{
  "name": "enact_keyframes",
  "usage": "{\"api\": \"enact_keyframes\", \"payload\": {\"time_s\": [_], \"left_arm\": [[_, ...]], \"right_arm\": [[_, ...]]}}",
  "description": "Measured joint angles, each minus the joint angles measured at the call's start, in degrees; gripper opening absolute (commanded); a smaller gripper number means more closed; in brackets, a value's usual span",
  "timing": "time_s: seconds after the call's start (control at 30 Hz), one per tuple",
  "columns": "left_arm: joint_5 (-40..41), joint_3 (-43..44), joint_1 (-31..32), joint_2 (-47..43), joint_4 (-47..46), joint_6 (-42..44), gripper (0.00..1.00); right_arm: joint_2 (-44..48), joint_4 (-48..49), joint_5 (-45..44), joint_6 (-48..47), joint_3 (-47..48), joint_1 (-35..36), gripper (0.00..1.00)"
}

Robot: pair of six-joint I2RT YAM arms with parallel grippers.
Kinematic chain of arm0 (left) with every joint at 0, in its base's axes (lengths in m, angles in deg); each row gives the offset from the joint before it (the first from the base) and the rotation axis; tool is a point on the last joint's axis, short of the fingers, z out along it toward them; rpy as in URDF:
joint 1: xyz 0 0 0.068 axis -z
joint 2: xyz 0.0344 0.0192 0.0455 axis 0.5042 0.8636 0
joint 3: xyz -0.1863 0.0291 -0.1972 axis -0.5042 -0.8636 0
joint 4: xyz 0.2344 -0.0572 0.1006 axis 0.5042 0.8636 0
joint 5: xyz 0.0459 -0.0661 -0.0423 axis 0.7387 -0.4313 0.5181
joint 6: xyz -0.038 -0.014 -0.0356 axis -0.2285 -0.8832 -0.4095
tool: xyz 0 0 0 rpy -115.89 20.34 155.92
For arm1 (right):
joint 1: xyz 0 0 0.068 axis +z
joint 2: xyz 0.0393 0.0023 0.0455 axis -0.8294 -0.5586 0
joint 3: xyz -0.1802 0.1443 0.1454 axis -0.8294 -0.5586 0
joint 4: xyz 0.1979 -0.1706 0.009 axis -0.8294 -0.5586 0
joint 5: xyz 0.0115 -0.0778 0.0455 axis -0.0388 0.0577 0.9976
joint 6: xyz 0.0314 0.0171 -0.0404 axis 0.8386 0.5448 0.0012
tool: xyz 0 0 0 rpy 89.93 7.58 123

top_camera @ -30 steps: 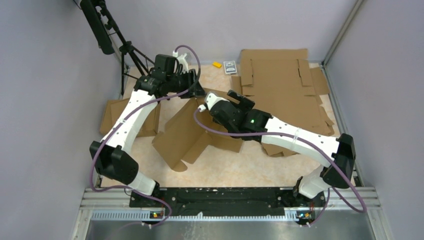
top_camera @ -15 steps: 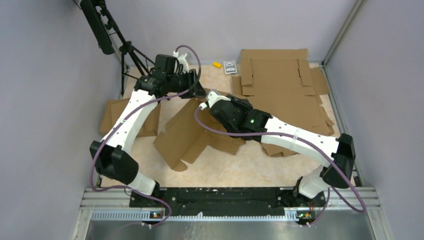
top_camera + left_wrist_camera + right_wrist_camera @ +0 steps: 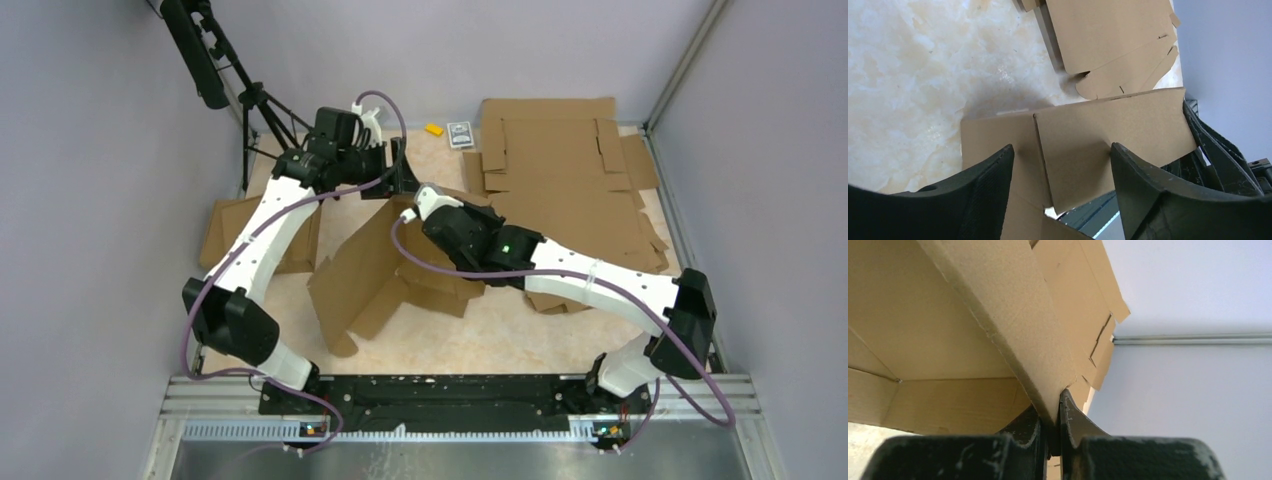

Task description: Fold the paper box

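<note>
The paper box [image 3: 365, 270], brown creased cardboard, stands partly raised at the table's middle, its panels tilting up toward the back. My left gripper [image 3: 403, 172] hovers at the box's top back edge. In the left wrist view that gripper [image 3: 1062, 146] is open, and a creased box panel [image 3: 1088, 135] lies between its black fingers [image 3: 983, 190]. My right gripper [image 3: 462, 215] is at the box's upper right edge. The right wrist view shows that gripper [image 3: 1054, 412] shut on the thin edge of a box flap [image 3: 1013, 320], with the box's inner panels [image 3: 923, 340] spreading left.
A pile of flat slotted cardboard sheets [image 3: 570, 170] fills the back right. Smaller cardboard pieces [image 3: 225, 235] lie at the left wall. A yellow bit [image 3: 433, 129] and a small dark pack [image 3: 460, 134] sit at the back. A black tripod [image 3: 250, 105] stands back left.
My right gripper shut on the box flap. The left gripper's jaws spread wider. The box has tipped up steeper, its near-left part drawn in.
</note>
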Motion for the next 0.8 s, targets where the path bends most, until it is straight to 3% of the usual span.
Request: {"api": "enact_keyframes", "payload": {"time_s": [0.4, 0.63, 0.8], "left_arm": [[-2.5, 13.8, -4.3, 1.4, 3.6, 0.3, 0.98], [-4.5, 12.3, -12.7, -4.9, 2.6, -0.4, 0.98], [-4.2, 4.9, -13.9, -11.9, 2.8, 1.1, 0.98]], "right_arm": [[2.1, 0.1, 9.5, 5.4, -3.0, -0.8, 0.0], [3.0, -2.1, 16.8, 10.5, -3.3, -5.2, 0.0], [3.0, -4.6, 23.6, 16.9, -3.7, -9.5, 0.0]]}}
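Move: The box's top flap spans the gap between the hands: its middle lies about 7 cm right of the left hand and 3 cm back, 1 cm lower, its left end at that hand's open fingers. The right hand already pinches its right end, the middle some 8 cm to the left and 2 cm ahead. From the right hand, the box body sits roughly 10 cm back, 15 cm left and 16 cm below; the flat cardboard stack is about 21 cm right, 4 cm ahead, 24 cm below. The flap stays pinched in the shut right fingers, which sink about 6 cm while that wrist rolls its left side up and tips down, some 25 degrees in all. The left hand opens wider and comes clear of the flap's left end, first rising about 11 cm, then swinging some 8 cm left and slightly back, away from the box, its fingers tilting up. ##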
